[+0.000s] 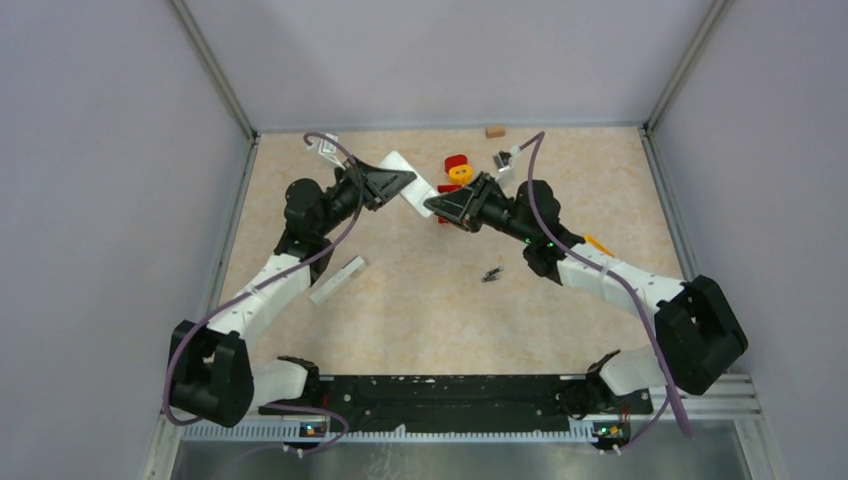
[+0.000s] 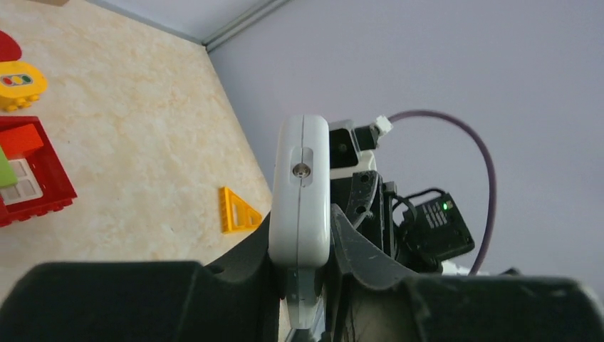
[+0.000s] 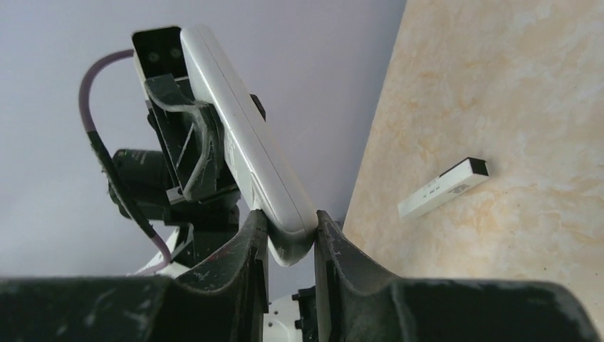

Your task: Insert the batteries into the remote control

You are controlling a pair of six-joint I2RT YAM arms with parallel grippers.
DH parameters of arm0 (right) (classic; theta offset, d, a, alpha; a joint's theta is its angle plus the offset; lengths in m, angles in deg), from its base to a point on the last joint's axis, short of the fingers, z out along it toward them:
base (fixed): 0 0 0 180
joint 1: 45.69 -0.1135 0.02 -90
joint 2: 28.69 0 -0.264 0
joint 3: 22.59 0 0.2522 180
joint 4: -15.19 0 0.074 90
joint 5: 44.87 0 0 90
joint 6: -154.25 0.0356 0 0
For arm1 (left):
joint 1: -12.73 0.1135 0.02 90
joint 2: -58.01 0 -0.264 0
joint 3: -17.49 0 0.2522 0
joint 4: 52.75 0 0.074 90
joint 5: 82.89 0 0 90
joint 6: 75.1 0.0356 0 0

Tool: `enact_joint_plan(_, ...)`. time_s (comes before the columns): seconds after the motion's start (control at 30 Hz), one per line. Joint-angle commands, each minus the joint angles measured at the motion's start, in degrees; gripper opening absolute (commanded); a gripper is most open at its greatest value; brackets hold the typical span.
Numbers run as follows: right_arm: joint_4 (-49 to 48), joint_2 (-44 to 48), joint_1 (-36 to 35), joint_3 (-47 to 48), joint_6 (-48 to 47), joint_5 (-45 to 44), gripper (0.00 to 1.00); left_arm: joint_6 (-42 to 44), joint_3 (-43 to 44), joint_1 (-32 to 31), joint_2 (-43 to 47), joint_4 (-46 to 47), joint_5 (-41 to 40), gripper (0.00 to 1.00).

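The white remote control (image 1: 412,186) hangs in the air over the back middle of the table, held from both ends. My left gripper (image 1: 400,180) is shut on one end; in the left wrist view the remote (image 2: 300,192) stands edge-on between the jaws of that gripper (image 2: 302,229). My right gripper (image 1: 438,205) is shut on the other, rounded end (image 3: 285,214), which sits between the jaws of the gripper (image 3: 290,231). The batteries (image 1: 491,274) lie as small dark cells on the table, below the right gripper and apart from both.
A slim white box with a dark tip (image 3: 441,187) lies left of centre. Red and yellow toy blocks (image 1: 457,172) sit just behind the grippers. A tan block (image 1: 494,130) lies at the back wall. An orange triangle (image 2: 235,211) rests near the right wall.
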Motion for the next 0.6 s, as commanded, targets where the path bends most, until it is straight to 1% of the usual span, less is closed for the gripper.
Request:
enact_joint_plan(0.0, -12.6, 1.4, 0.0, -2.9, -10.4, 8.5, 0.16, 11.5, 5.7, -9.1, 3.9, -10.3, 23.9, 0.0)
enact_joint_plan(0.1, -12.0, 5.4, 1.6, -6.6, -15.8, 14.2, 0.39, 16.0, 7.5, -8.5, 4.7, -14.3, 24.4, 0.0)
enact_joint_plan(0.17, -8.7, 8.8, 2.2, -8.3, -20.0, 14.9, 0.5, 17.4, 7.5, -8.2, 5.0, -15.0, 24.7, 0.0)
enact_joint_plan(0.2, -7.3, 10.5, 2.3, -8.5, -21.9, 15.0, 0.54, 17.6, 7.5, -7.9, 4.9, -15.1, 24.7, 0.0)
enact_joint_plan(0.37, 0.2, 15.7, 2.5, -7.3, -28.8, 15.8, 0.62, 15.7, 7.1, -7.4, 4.1, -13.5, 25.4, 0.0)
enact_joint_plan(0.57, -0.6, 17.1, 2.5, -7.8, -29.9, 21.5, 0.68, 14.8, 6.8, -7.1, 3.9, -12.8, 25.8, 0.0)
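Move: The remote control is in both my grips, its middle almost at my left hand's fingertips and about 4 cm ahead and 3 cm left of my right hand, at roughly the same height. Two loose batteries lie on the table some 35 cm below, about 7 cm back and 19 cm right of my left hand. The red box stands about 17 cm ahead and 5 cm to the right of my right hand, down on the table. I open my right fingers wide around the remote control and let go of it, drawing that hand back about 8 cm and a little to the right while its wrist rolls and tips up. My left hand keeps its grip and carries the remote back about 10 cm and half as far right, away from the red box, swinging clockwise some 30 degrees. ##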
